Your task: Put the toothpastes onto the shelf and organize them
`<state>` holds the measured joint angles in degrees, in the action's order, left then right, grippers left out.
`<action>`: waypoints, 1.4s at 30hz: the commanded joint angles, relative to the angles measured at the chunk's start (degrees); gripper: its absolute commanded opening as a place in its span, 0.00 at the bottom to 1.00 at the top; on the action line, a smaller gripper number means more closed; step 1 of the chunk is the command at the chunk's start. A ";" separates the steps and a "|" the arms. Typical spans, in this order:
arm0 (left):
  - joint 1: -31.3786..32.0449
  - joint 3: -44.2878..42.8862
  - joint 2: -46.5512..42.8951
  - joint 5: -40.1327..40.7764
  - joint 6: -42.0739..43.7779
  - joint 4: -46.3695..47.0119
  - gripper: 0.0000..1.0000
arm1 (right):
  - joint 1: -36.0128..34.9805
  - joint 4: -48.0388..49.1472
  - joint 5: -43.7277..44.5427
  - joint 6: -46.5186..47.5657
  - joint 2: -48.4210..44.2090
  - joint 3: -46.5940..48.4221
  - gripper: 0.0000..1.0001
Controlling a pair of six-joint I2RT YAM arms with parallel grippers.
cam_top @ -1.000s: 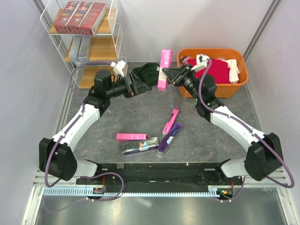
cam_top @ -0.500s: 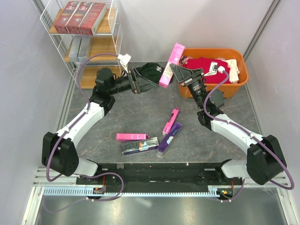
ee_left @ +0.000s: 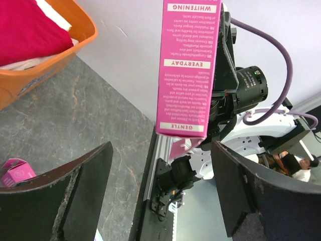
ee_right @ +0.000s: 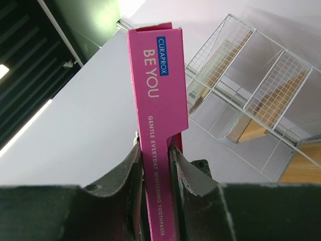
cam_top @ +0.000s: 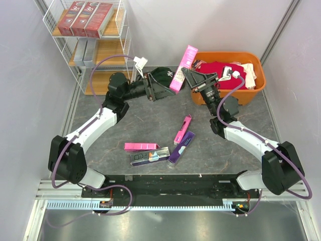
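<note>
My right gripper (cam_top: 185, 75) is shut on a hot pink toothpaste box (cam_top: 182, 68), held in the air and tilted, next to the orange tub. The right wrist view shows the box (ee_right: 158, 100) pinched between the right gripper (ee_right: 156, 150) fingers. My left gripper (cam_top: 167, 89) is open just left of the box's lower end. In the left wrist view the box (ee_left: 188, 65) hangs just beyond the gap of the left gripper (ee_left: 160, 186), touching neither finger (ee_left: 65, 196). The shelf (cam_top: 120, 37) stands at the back left with dark red boxes (cam_top: 84, 19) on top and silver-grey boxes (cam_top: 86, 51) below.
Four more boxes lie on the table near the front: pink (cam_top: 142, 146), holographic (cam_top: 150, 155), purple (cam_top: 181, 147) and a smaller pink one (cam_top: 182, 129). An orange tub (cam_top: 253, 93) of clothes is at the back right. A dark green cap (cam_top: 163, 74) lies behind my left gripper.
The right arm raised and tilted the pink box. The left gripper moved right toward the box's lower end, and its jaws narrowed a little.
</note>
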<state>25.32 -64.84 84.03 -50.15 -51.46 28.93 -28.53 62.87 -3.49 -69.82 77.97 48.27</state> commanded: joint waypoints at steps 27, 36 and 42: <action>2.54 -3.98 -4.75 9.99 4.09 -3.87 0.28 | 1.82 4.10 -2.75 -4.71 -0.10 0.86 0.71; -2.90 0.14 -10.10 4.72 5.93 -10.29 0.28 | 2.43 3.57 -5.56 -4.62 1.48 1.39 0.98; -11.68 7.26 -16.34 -1.25 5.93 -13.98 0.28 | 2.78 3.40 -7.15 -5.41 3.06 1.56 0.98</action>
<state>18.13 -60.51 72.58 -45.89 -48.05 16.29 -26.11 63.81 -8.56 -74.54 80.03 48.29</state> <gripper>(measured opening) 0.417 0.981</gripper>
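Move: Some 4 cm ahead of the open left hand, 4 cm to its right and 6 cm higher is the middle of the raised pink toothpaste, its lower end almost at the fingertips. The right hand holds it about mid-length. Far below on the table, the green cap lies roughly 18 cm ahead of the left hand and 2 cm left, the orange bin some 16 cm ahead and 27 cm right, and the lower shelf board about 18 cm ahead and 27 cm left. Easing about 2 cm to the right and 2 cm up, the left hand brings its open fingers around the lower end of the pink toothpaste and closes on it. The right hand holds nearly still, then opens wide and lets go; the left draws the box about 7 cm to the left, away from the right fingers, turning some 10 degrees counter-clockwise and sinking slightly at the end. ##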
